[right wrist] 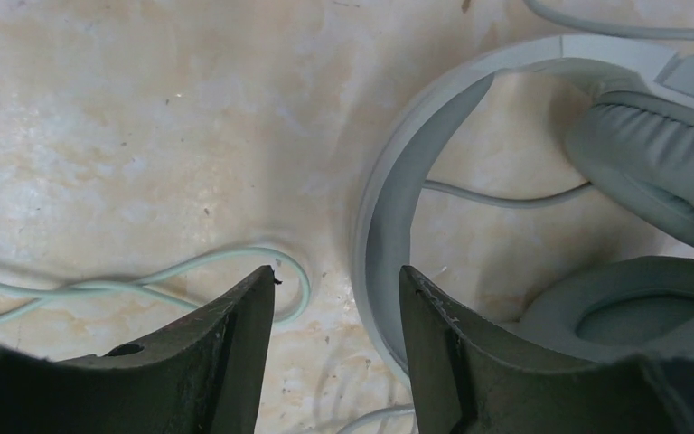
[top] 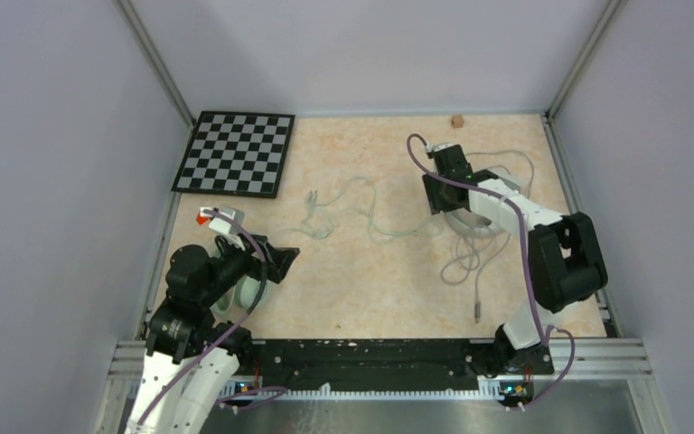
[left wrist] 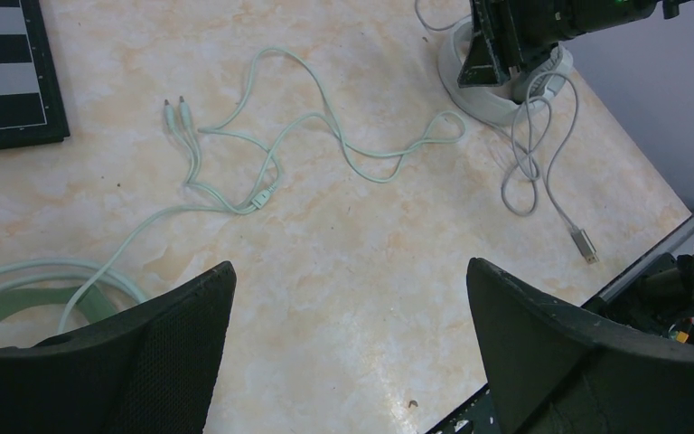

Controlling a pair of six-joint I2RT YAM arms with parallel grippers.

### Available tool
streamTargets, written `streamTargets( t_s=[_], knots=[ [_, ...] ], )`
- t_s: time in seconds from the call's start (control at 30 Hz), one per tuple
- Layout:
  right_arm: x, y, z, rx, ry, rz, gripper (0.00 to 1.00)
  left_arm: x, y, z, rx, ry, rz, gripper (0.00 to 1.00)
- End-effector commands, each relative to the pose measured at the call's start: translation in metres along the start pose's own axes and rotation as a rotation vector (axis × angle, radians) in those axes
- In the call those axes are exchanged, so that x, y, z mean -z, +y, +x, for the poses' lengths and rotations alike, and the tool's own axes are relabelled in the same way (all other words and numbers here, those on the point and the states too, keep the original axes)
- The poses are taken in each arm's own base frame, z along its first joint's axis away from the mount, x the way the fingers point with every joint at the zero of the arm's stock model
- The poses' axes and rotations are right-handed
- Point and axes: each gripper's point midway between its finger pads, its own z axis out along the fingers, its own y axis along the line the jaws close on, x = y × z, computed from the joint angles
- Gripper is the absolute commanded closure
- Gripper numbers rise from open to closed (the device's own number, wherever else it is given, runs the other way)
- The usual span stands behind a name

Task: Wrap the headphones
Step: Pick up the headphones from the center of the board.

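The white headphones [right wrist: 389, 208] lie at the right of the table, with grey ear pads [right wrist: 660, 163]. My right gripper [right wrist: 336, 276] hangs low over them. Its jaws are part-way in, straddling the headband close to the right finger, and a gap still shows. The grey cable [top: 470, 262] trails toward me and ends in a plug [left wrist: 584, 244]. The mint-green headphones [left wrist: 9, 307] sit under my left arm. Their pale-green cable [left wrist: 325, 127] snakes across the middle. My left gripper [left wrist: 348, 267] is wide open over bare table and holds nothing.
A chessboard [top: 235, 152] lies at the back left. A small brown block [top: 457, 120] sits by the back wall. A small white and orange piece is part of my left gripper. Grey walls close in the table.
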Motion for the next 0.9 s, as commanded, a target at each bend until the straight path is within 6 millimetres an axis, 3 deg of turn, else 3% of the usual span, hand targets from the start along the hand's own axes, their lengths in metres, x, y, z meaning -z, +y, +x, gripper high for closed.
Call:
streamTargets(
  t_s=[0.0,0.13,0.3,0.63,0.7,0.87],
  knots=[
    [-0.010,0.001,0.001,-0.025,0.024,-0.004,0.47,-0.001,0.001,-0.008,-0.005,-0.036,-0.004,0.02],
    [-0.011,-0.003,0.020,0.034,0.098,-0.026,0.44,-0.003,0.001,-0.006,-0.004,-0.028,-0.004,0.02],
    [-0.016,-0.023,0.044,0.027,0.175,0.041,0.44,-0.003,-0.001,-0.006,-0.008,-0.028,0.008,0.02],
    [-0.032,-0.019,0.048,0.091,0.174,0.010,0.52,-0.003,-0.003,-0.006,-0.012,-0.026,0.021,0.02],
    [-0.030,-0.011,0.041,0.078,0.154,-0.037,0.58,-0.004,-0.002,-0.006,-0.010,-0.023,0.016,0.02],
    [-0.002,0.008,0.009,0.041,0.016,-0.154,0.90,-0.003,-0.001,-0.006,-0.006,-0.023,0.009,0.02]
  ],
)
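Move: The headphones lie flat with their middle about 9 cm to the right of the right hand, 2 cm ahead and 6 cm below. The near-left part of their headband, where the fingers will close, is roughly 2 cm right, 2 cm back and 5 cm below. The mint cable's end loop lies 2 cm back, straight below sideways, 7 cm down; the grey cable coil is 9 cm back, 4 cm right, 7 cm down. From the left hand, the headphones are some 20 cm ahead, 40 cm right, 21 cm down. The left stretch of the headphones' headband is taken between the right hand's fingers: the hand sinks about 5 cm while easing back 2 cm and shifting 3 cm right, then edges 1 cm left again as it bottoms out. The fingers tip some 10 degrees further down and, half open for most of the descent, close late onto the band from both sides. ##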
